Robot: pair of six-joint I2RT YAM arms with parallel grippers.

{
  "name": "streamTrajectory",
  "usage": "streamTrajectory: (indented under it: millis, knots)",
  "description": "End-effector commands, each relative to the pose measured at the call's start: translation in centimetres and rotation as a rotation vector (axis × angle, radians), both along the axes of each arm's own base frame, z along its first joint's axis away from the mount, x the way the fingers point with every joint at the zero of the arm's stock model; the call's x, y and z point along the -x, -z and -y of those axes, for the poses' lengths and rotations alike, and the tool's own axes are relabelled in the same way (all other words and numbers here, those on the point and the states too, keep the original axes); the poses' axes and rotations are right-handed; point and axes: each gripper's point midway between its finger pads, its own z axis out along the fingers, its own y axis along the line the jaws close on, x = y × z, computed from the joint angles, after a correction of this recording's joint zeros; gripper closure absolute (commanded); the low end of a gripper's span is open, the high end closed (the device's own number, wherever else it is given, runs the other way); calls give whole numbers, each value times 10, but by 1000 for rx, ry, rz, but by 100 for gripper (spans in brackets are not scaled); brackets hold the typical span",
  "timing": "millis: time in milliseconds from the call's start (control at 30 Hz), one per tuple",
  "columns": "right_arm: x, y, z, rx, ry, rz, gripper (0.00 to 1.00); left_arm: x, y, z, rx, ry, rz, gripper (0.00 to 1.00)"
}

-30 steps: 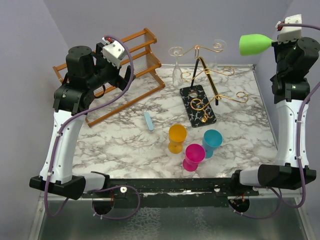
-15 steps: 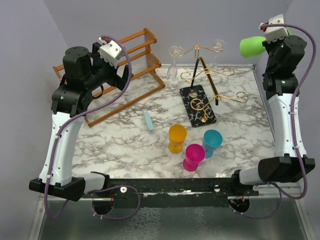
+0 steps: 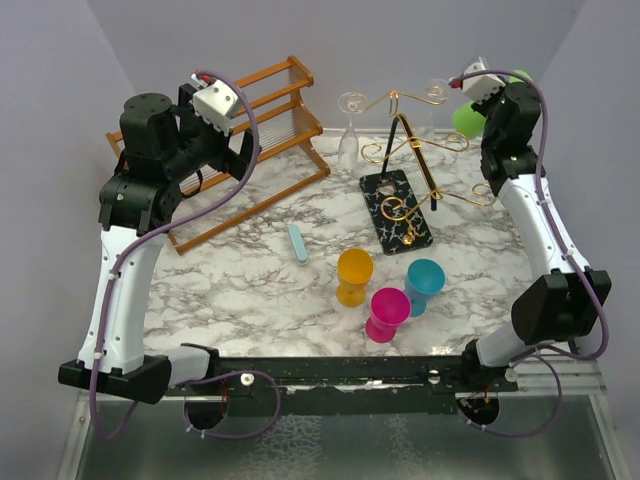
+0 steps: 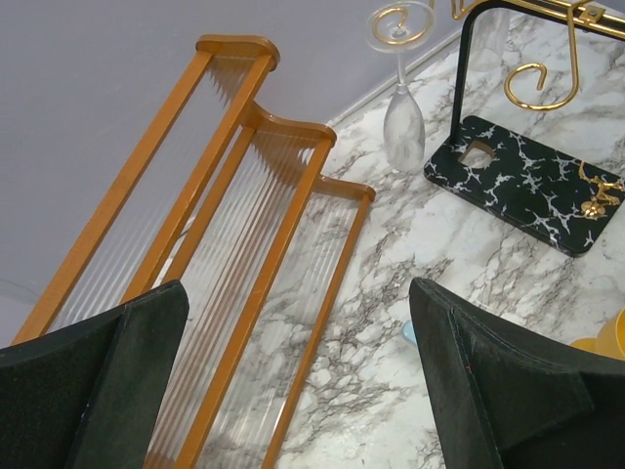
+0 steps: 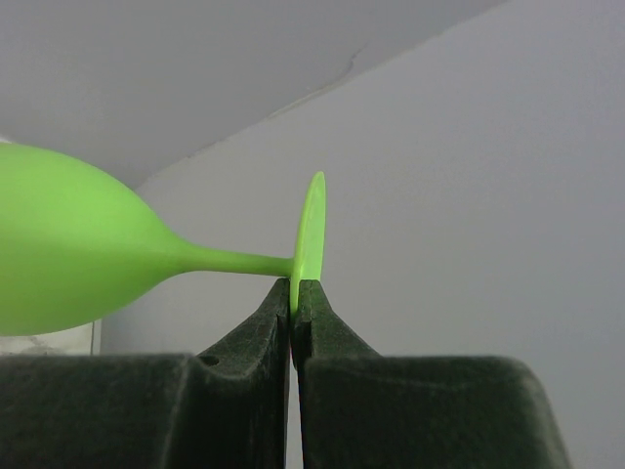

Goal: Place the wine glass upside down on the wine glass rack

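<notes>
A bright green wine glass is held by the rim of its foot, and my right gripper is shut on that foot. In the top view the glass's bowl hangs high at the back right, just right of the wine glass rack's gold wire arms. The rack has a slanted black post and a black veined base. A clear glass hangs upside down on the rack's left arm, also in the left wrist view. My left gripper is open and empty above the wooden shelf.
A brown wooden slatted shelf rack stands at the back left. A small light-blue piece lies mid-table. Orange, pink and teal cups stand at the front, near the rack's base.
My right arm has swung left and inward from the back right corner, carrying the green glass close to the rack's right side. The left arm has barely shifted.
</notes>
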Motion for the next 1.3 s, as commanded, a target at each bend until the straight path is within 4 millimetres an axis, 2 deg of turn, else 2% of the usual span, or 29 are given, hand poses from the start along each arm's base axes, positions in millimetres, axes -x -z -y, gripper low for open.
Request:
streamTrajectory:
  millis: [0, 133, 300, 600, 1267]
  knots:
    - [-4, -10, -20, 128, -61, 17, 97, 10, -17, -3, 11, 12, 59, 1]
    - [-6, 6, -45, 261, -154, -18, 97, 12, -18, -4, 10, 11, 64, 1]
    - [-9, 12, -60, 348, -204, -44, 97, 16, -23, -6, 13, 12, 77, 1]
    - [-15, 27, -80, 389, -338, -158, 97, 17, -25, -7, 18, 18, 81, 1]
    - [-26, 42, -113, 422, -492, -230, 95, 16, -23, -8, 23, 23, 76, 1]
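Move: About 9 cm left of the right hand, level with it fore and aft and some 14 cm lower, is the rack's empty middle right hook. The top right hook with its clear glass is about 6 cm farther out than the hand, 16 cm left and 9 cm below; the bottom right hook is some 7 cm back, 5 cm left and 20 cm below. From the left hand the middle hook is about 13 cm ahead, 40 cm right and 17 cm lower. Carrying the green wine glass bowl-down, its foot still pinched in the shut fingers, the right hand swings about 10 cm left towards the rack. It also sinks some 5 cm, all in the early part, then goes on left nearly level while the wrist turns about 25 degrees counter-clockwise and rolls its left side down, bringing the bowl in just beyond the middle right hook. ##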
